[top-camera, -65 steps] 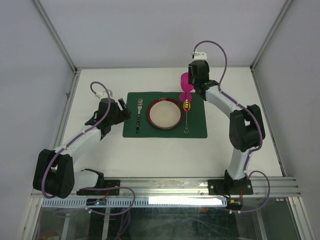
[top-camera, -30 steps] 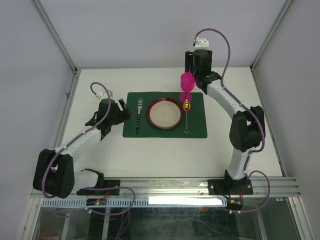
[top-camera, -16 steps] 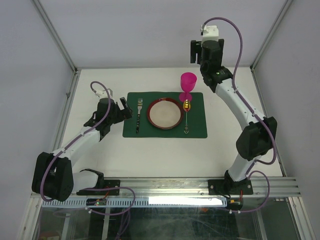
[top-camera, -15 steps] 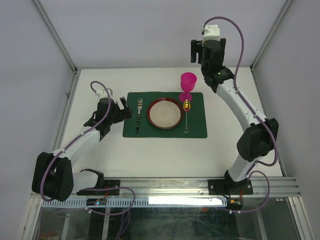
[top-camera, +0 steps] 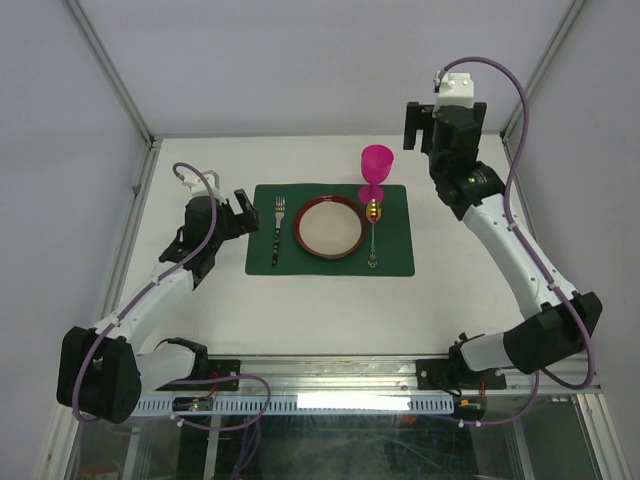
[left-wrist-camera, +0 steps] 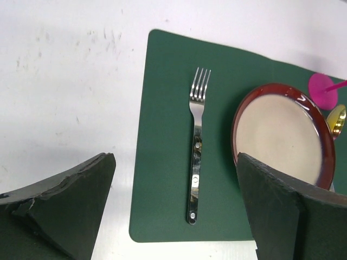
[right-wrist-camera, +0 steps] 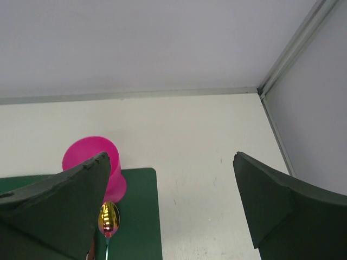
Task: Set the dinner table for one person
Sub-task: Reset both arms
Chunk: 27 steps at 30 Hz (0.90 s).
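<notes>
On the white dinner table [top-camera: 200, 300] lies a dark green placemat [top-camera: 330, 262]. A fork [top-camera: 278, 230], a red-rimmed plate [top-camera: 328, 227] and a gold spoon [top-camera: 373, 235] rest on it. A pink goblet [top-camera: 376, 170] stands upright at its far edge. My left gripper [top-camera: 243, 214] hovers open just left of the fork [left-wrist-camera: 197, 146], with nothing between its fingers. My right gripper [top-camera: 413, 122] is raised to the right of the goblet [right-wrist-camera: 89, 157], open and empty. The left wrist view also shows the plate [left-wrist-camera: 279, 132].
Aluminium frame rails [top-camera: 135, 210] edge the table on the left, right and near sides. Grey walls close in the back and sides, meeting at a corner post [right-wrist-camera: 287, 51]. Both arm bases sit on the near rail [top-camera: 400, 372].
My right gripper has let go of the goblet, opened wide and swung up and to the right. The goblet stays standing. My left gripper has opened wider and drawn slightly back to the left.
</notes>
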Available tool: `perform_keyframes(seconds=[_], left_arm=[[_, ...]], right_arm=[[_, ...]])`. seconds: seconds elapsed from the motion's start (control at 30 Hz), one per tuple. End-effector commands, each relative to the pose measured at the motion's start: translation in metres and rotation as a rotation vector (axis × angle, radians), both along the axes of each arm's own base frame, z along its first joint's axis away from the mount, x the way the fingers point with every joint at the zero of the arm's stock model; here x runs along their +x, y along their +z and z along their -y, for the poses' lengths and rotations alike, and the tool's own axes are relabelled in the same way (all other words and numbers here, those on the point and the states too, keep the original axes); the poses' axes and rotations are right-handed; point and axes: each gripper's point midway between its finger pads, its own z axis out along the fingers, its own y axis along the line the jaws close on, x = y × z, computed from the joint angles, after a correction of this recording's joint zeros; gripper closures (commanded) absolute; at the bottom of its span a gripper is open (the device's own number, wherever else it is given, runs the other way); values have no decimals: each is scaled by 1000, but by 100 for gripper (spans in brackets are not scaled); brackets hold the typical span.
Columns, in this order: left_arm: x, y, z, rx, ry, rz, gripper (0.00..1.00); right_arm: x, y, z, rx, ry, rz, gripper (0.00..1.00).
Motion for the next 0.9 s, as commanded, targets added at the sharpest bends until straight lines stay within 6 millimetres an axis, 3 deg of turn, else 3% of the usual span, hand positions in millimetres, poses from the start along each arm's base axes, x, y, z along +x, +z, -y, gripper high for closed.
perform_keyframes(seconds=[0.0, 0.2, 0.4, 0.53, 0.87], left_arm=[[1, 23, -2, 18, -2, 119, 1], [-8, 15, -10, 26, 22, 117, 1], [-18, 10, -14, 21, 34, 131, 1], [-25, 5, -21, 43, 48, 162, 1], [-34, 24, -36, 101, 71, 354, 1]], right_arm=[[-18, -24, 5, 33, -2, -57, 1], [-41, -55, 10, 75, -4, -107, 1], [-66, -74, 15, 118, -9, -136, 1], [-82, -104, 18, 137, -4, -149, 1], [-107, -163, 29, 145, 0, -111, 1]])
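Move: Both hands are empty and open. From the right hand, the pink goblet stands about 8 cm ahead, 8 cm left and 27 cm below; the spoon lies some 7 cm back and 9 cm left, the plate 6 cm back and 20 cm left, both about 36 cm down. From the left hand, the fork is roughly 3 cm ahead, 11 cm right and 13 cm below, the plate 3 cm ahead and 24 cm right. Right hand sinks about 18 cm while drawing back; left retreats from the fork, back and left; fingers stay open. ##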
